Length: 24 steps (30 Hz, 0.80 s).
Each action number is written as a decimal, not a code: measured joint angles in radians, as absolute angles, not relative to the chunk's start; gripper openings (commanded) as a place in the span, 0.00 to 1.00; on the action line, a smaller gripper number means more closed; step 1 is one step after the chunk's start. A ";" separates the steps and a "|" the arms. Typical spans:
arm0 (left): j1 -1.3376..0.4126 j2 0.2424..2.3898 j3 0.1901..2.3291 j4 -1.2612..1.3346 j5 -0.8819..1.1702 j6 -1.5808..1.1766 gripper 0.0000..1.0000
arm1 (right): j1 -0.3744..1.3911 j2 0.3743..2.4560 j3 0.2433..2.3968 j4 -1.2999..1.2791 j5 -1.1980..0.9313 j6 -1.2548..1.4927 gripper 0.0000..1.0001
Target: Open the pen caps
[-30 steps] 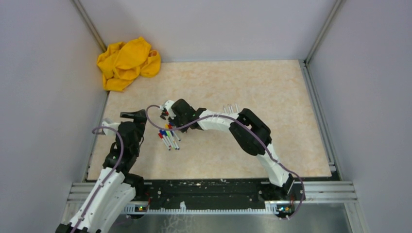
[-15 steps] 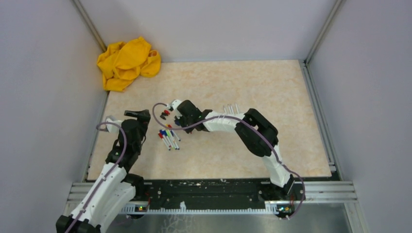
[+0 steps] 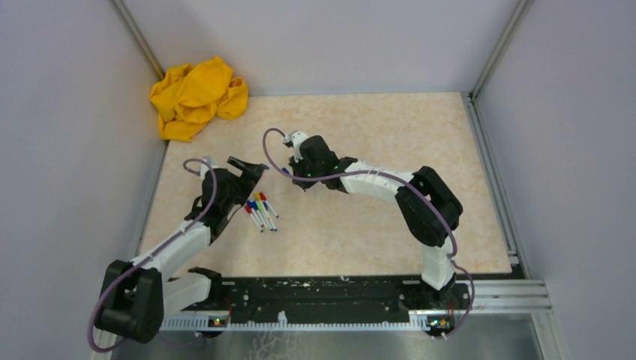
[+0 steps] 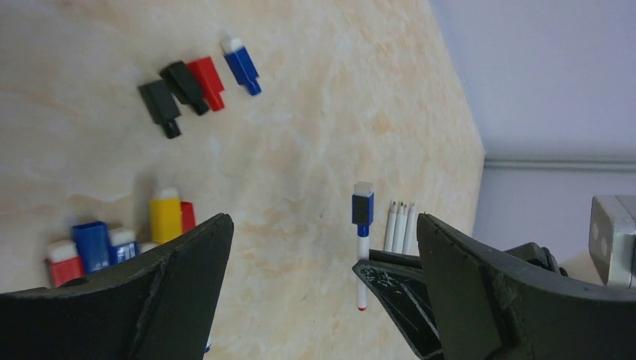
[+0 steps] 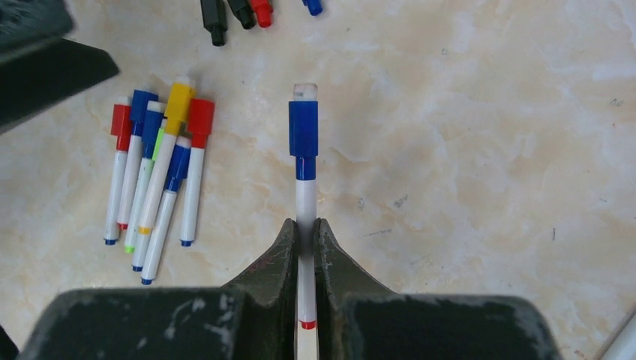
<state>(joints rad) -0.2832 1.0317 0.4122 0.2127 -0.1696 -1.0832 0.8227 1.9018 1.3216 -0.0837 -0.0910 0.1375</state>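
Note:
My right gripper [image 5: 305, 225] is shut on the white barrel of a marker [image 5: 305, 199] held above the table. Its blue pen cap [image 5: 304, 129] sticks out ahead of the fingers. In the left wrist view the same blue cap [image 4: 363, 208] hangs between my left gripper's [image 4: 322, 219] wide-open jaws, not touching them. Several capped markers [image 5: 154, 169] with red, blue and yellow pen caps lie bunched on the table. Loose caps [image 4: 187, 82], two black, one red and one blue, lie apart from them. In the top view the left gripper [image 3: 251, 169] faces the right gripper [image 3: 294, 174].
A crumpled yellow cloth [image 3: 197, 96] lies in the far left corner. Four uncapped white markers [image 4: 400, 225] lie side by side beyond the held marker. Grey walls stand on three sides of the beige tabletop [image 3: 390, 135].
The right gripper closed on a blue-capped marker by the bunch and carried it up and to the right. The left arm swung forward and right, jaws open, toward it.

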 measured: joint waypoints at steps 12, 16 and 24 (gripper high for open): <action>-0.359 1.368 0.545 0.441 0.097 -1.053 0.89 | 0.802 1.866 1.256 -0.063 -0.141 0.174 0.00; -0.378 1.431 0.559 0.489 0.121 -1.058 0.85 | 0.800 1.833 1.237 -0.051 -0.144 0.180 0.00; -0.392 1.498 0.570 0.544 0.144 -1.081 0.62 | 0.794 1.803 1.222 -0.042 -0.152 0.187 0.00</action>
<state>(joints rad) -0.3916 1.4982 0.5705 0.5438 0.1436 -1.0805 0.7937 1.8030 1.2224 -0.0418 -0.1516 0.1875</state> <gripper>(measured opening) 0.711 0.031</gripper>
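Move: The blue cap on the pen the right hand holds is about 9 cm right of the left hand, 3 cm ahead and 2 cm lower; from the right hand it is 2 cm ahead, 3 cm left and 4 cm up. About 11 cm below the left hand, a loose blue cap lies 10 cm straight ahead, the red and black caps 6 cm ahead and 4 cm left, and the capped pens 7 cm back and 1 cm left. Left hand sweeps about 11 cm right, turning clockwise, fingers narrowing around the held pen's blue cap. ##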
